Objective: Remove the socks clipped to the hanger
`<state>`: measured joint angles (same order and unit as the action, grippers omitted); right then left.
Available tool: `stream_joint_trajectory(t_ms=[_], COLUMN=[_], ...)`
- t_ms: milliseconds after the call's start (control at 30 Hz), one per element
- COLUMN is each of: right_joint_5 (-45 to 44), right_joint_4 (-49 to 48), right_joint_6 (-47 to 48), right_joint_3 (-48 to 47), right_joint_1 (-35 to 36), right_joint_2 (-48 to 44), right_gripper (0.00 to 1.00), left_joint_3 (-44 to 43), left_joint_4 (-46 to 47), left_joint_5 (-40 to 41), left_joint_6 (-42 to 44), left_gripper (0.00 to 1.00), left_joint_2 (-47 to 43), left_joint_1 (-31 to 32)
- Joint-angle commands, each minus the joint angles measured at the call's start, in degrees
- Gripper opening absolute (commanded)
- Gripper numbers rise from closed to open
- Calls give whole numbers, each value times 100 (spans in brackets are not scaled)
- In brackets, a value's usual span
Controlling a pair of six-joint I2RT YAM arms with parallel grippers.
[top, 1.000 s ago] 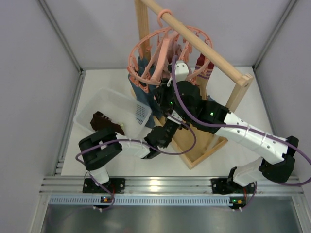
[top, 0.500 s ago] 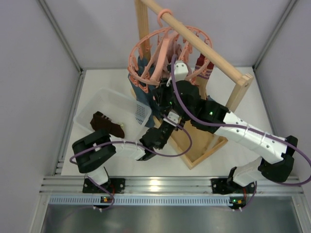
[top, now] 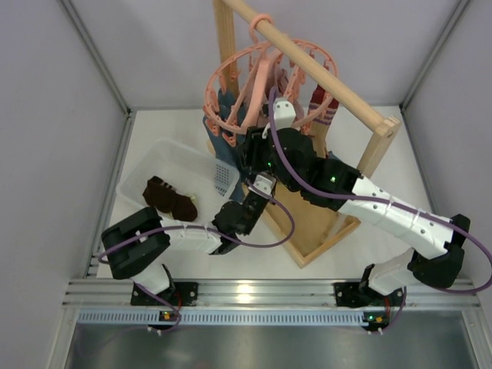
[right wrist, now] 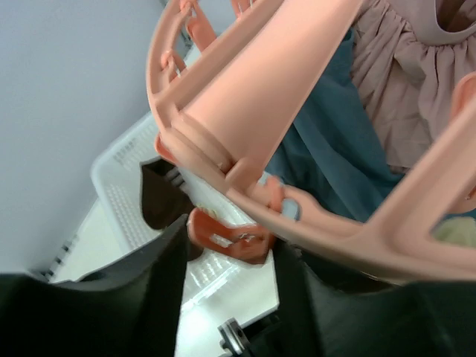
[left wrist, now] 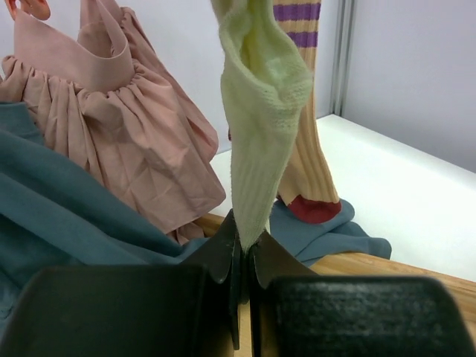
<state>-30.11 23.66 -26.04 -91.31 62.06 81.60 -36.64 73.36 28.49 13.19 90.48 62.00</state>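
Note:
The salmon-pink hanger hangs by its hook from the wooden rail. A pale cream sock hangs from it, and my left gripper is shut on its lower tip. In the top view the left gripper sits under the hanger. A striped sock with a red toe hangs just behind. My right gripper is at the hanger ring, its fingers spread around a clip peg. A dark brown sock lies in the white basket.
A dusty-pink garment and a large blue-grey cloth hang left of the cream sock. The wooden rack frame crosses the table behind both arms, its base bar under the socks. White walls close in the table on three sides.
My left gripper has gone from wide open to shut on the cream sock's tip, and the left arm's elbow has swung leftward. The right fingers have spread a little around the peg.

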Motion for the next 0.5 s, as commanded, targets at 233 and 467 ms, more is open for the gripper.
stream_joint_trajectory(t_ms=[233,467], right_joint_5=[75,111], right_joint_4=[868,1123], right_joint_6=[196,231], right_joint_3=[-54,-10], right_joint_1=[-19,87], right_joint_2=[-346,-821], right_gripper=[58,57], left_joint_3=[237,272], left_joint_4=[1532,1532], left_joint_5=[-291,-379], left_joint_6=[-554,-642], left_gripper=[0,0], left_joint_2=[-443,-540], left_joint_1=[-188,-197])
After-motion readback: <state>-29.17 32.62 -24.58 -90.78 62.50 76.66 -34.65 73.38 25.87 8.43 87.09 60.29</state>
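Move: My right fingers stand right around a peach clip on the hanger's near rim. From that hand the pale green sock hangs about 4 cm ahead, 7 cm to the right and some 6 cm lower. My left hand already pinches the sock's lower end, so most of the sock rises about 7 cm above it. From my left hand the white basket lies roughly 27 cm left, 4 cm ahead and 21 cm down; the striped sock hangs some 14 cm ahead, 11 cm right and 4 cm up. I spread my right fingers wider to let go of the clip, dipping that hand about 2 cm and then bringing it back up as it draws some 4 cm to the right and back towards me. With my left hand I keep the green sock pinched and ease it a centimetre left and a centimetre up, rolling slightly. ##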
